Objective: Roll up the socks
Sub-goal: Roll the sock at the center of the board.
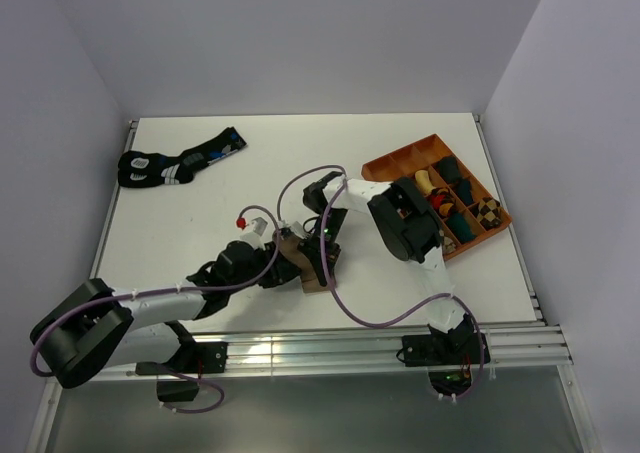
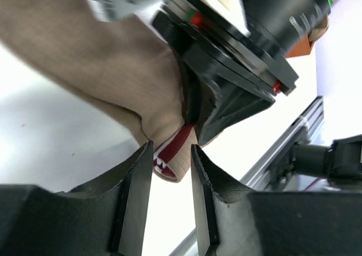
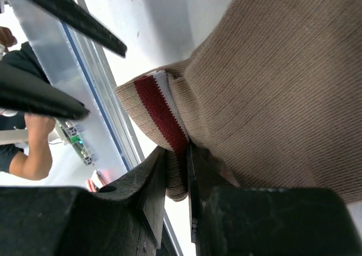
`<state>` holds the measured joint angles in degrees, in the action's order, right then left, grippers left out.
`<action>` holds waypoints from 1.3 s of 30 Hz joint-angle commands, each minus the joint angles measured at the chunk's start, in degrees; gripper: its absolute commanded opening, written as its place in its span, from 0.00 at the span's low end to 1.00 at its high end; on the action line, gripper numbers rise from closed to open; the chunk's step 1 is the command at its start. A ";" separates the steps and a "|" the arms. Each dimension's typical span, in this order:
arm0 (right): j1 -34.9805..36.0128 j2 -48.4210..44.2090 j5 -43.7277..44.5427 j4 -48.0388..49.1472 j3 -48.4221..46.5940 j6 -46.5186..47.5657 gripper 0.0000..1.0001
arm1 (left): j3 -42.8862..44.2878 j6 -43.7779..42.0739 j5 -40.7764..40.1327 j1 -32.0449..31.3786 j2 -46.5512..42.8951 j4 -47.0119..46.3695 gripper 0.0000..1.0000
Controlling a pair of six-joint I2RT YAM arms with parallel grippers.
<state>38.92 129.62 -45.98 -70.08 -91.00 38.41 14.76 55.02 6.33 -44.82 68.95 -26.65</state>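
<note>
The tan-brown sock (image 1: 308,269) lies bunched at the middle of the table near the front edge, between my two grippers. In the left wrist view its maroon-and-white cuff (image 2: 174,154) pokes in between the tips of my left gripper (image 2: 171,151), which is open with a gap beside the cloth. My left gripper (image 1: 282,263) comes at the sock from the left. My right gripper (image 3: 176,154) is shut on a fold of the cuff (image 3: 161,106), and the sock's ribbed body (image 3: 283,81) fills the right side of the right wrist view. From above, the right gripper (image 1: 322,255) sits over the sock's right side.
A pair of black socks with blue and white marks (image 1: 178,163) lies at the far left. An orange tray (image 1: 400,158) holding several rolled bundles stands at the right. An aluminium rail (image 1: 350,338) runs along the near edge. The right arm's black wrist (image 2: 243,52) hangs close above the sock.
</note>
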 commanded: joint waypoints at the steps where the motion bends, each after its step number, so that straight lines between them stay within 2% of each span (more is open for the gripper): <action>1: -0.51 2.04 4.23 0.83 -1.55 1.14 0.21 | 0.62 -6.77 -3.69 -2.46 1.45 -7.08 0.39; 8: -0.60 2.13 3.96 0.82 -1.46 1.14 0.21 | -0.44 -10.28 -2.55 -4.93 6.71 -16.92 0.43; 18: -0.60 1.95 3.79 0.21 -1.46 1.49 0.21 | -0.17 -12.75 -0.70 -6.95 13.49 -21.67 0.42; 26: -0.60 2.56 3.70 -0.58 -2.60 1.57 0.22 | -1.76 -13.54 0.44 -8.44 13.93 -24.41 0.43; 39: -0.68 3.01 3.08 -1.20 -2.95 1.66 0.22 | -0.70 -13.63 -0.44 -9.24 18.42 -23.71 0.40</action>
<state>38.63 131.61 -46.17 -72.93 -93.32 38.52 13.43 42.44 5.10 -53.34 86.30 -49.76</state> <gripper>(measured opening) 0.238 0.410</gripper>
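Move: The sock's rolled, red-striped cuff, still pinched by the right fingers, is the left hand's aim: about 5 cm to its right, 2 cm back and 4 cm below. The right fingertips close on it roughly 7 cm right and 1 cm back of the left hand; the brown sock body spreads about 6 cm ahead and 2 cm left, 5 cm down. From the right hand the cuff's middle is some 2 cm left and 1 cm back, about level. With its fingers part-open, the left hand slides about 4 cm to the right towards the rolled cuff, then sinks some 2.5 cm while easing back a little, the wrist swinging clockwise about 15 degrees, until the fingertips come around the cuff's striped edge without closing. The right hand stays in place and keeps its pinch on the cuff next to them, holding the roll. ##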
